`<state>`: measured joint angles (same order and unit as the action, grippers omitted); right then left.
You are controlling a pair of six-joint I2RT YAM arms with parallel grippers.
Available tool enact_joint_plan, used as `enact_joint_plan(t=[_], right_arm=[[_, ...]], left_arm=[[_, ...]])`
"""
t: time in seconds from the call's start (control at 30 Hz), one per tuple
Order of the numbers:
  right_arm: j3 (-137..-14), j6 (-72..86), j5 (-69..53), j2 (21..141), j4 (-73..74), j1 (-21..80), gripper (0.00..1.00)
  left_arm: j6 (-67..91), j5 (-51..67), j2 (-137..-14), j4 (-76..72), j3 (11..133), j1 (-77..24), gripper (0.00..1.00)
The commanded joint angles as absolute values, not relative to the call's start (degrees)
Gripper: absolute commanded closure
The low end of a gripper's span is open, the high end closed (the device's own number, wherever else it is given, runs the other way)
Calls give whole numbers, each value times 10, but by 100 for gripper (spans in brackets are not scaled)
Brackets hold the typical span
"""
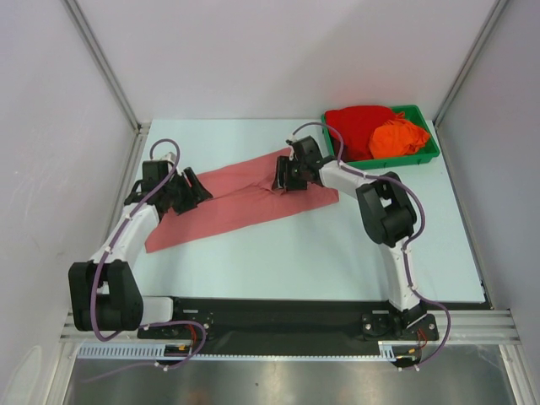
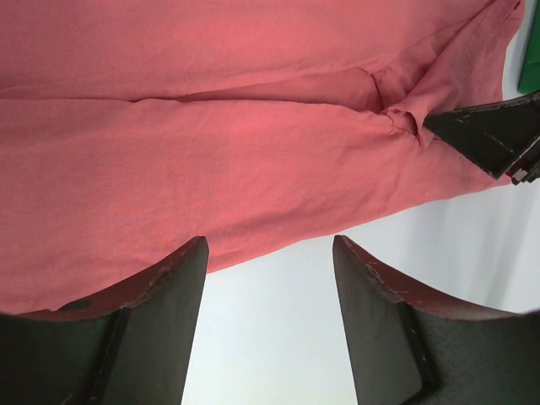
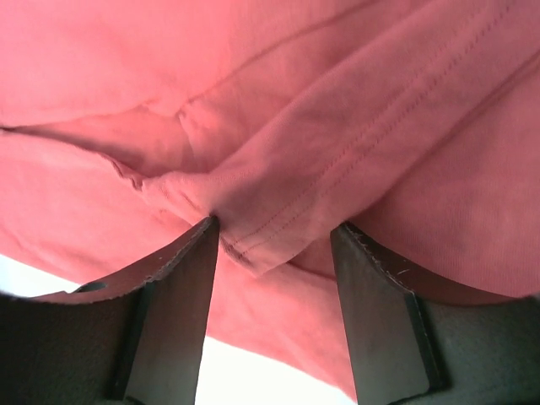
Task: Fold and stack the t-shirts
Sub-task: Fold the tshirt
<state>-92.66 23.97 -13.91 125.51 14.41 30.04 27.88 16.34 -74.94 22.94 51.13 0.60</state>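
The salmon t-shirt (image 1: 240, 202) lies on the table as a long strip running from near left to far right. My left gripper (image 1: 201, 192) is at the strip's left part. In the left wrist view it (image 2: 270, 240) stands open over bare table, its fingertips at the near edge of the salmon cloth (image 2: 211, 143). My right gripper (image 1: 281, 179) is over the strip's right part. In the right wrist view it (image 3: 274, 226) is open, with a hemmed sleeve corner (image 3: 261, 253) lying between the jaws. The bright red t-shirt (image 1: 359, 125) and the orange t-shirt (image 1: 398, 137) lie bunched in the tray.
The green tray (image 1: 396, 160) stands at the far right corner, and its corner (image 2: 531, 67) shows in the left wrist view. White walls close in the table on the left, back and right. The right gripper's finger (image 2: 489, 139) shows in the left wrist view.
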Motion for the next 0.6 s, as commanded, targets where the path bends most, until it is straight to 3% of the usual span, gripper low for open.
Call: enact_joint_plan(t=[0.0,0.3,0.43,0.57], right_arm=[[-966,241,-149,1273,111,301,39],[-1045,234,-156,1322,91,300,40],[-1155,243,-190,1391,63,302,39],[-1345,258,-222,1486,87,307,36]], left_arm=[[258,171,-730,228,534,7,33],[246,170,-737,231,531,8,32],[244,170,-741,231,529,9,33],[244,178,-739,238,531,12,32]])
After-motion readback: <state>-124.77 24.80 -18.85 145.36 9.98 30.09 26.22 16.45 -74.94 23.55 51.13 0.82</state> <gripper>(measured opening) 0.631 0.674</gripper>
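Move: The turned-in sleeve flap lies at the right hand: its tip is between the open fingers, its middle about 4 cm ahead, 3 cm to the right and 1 cm lower. The shirt's far edge is roughly 10 cm straight ahead, its near edge some 12 cm back. The green bin is about 34 cm right and 15 cm farther out. From the left hand the flap lies around 26 cm right, 10 cm ahead and 9 cm below. The right hand sweeps the sleeve flap forward and left about 12 cm, fingers staying open, rising late. ##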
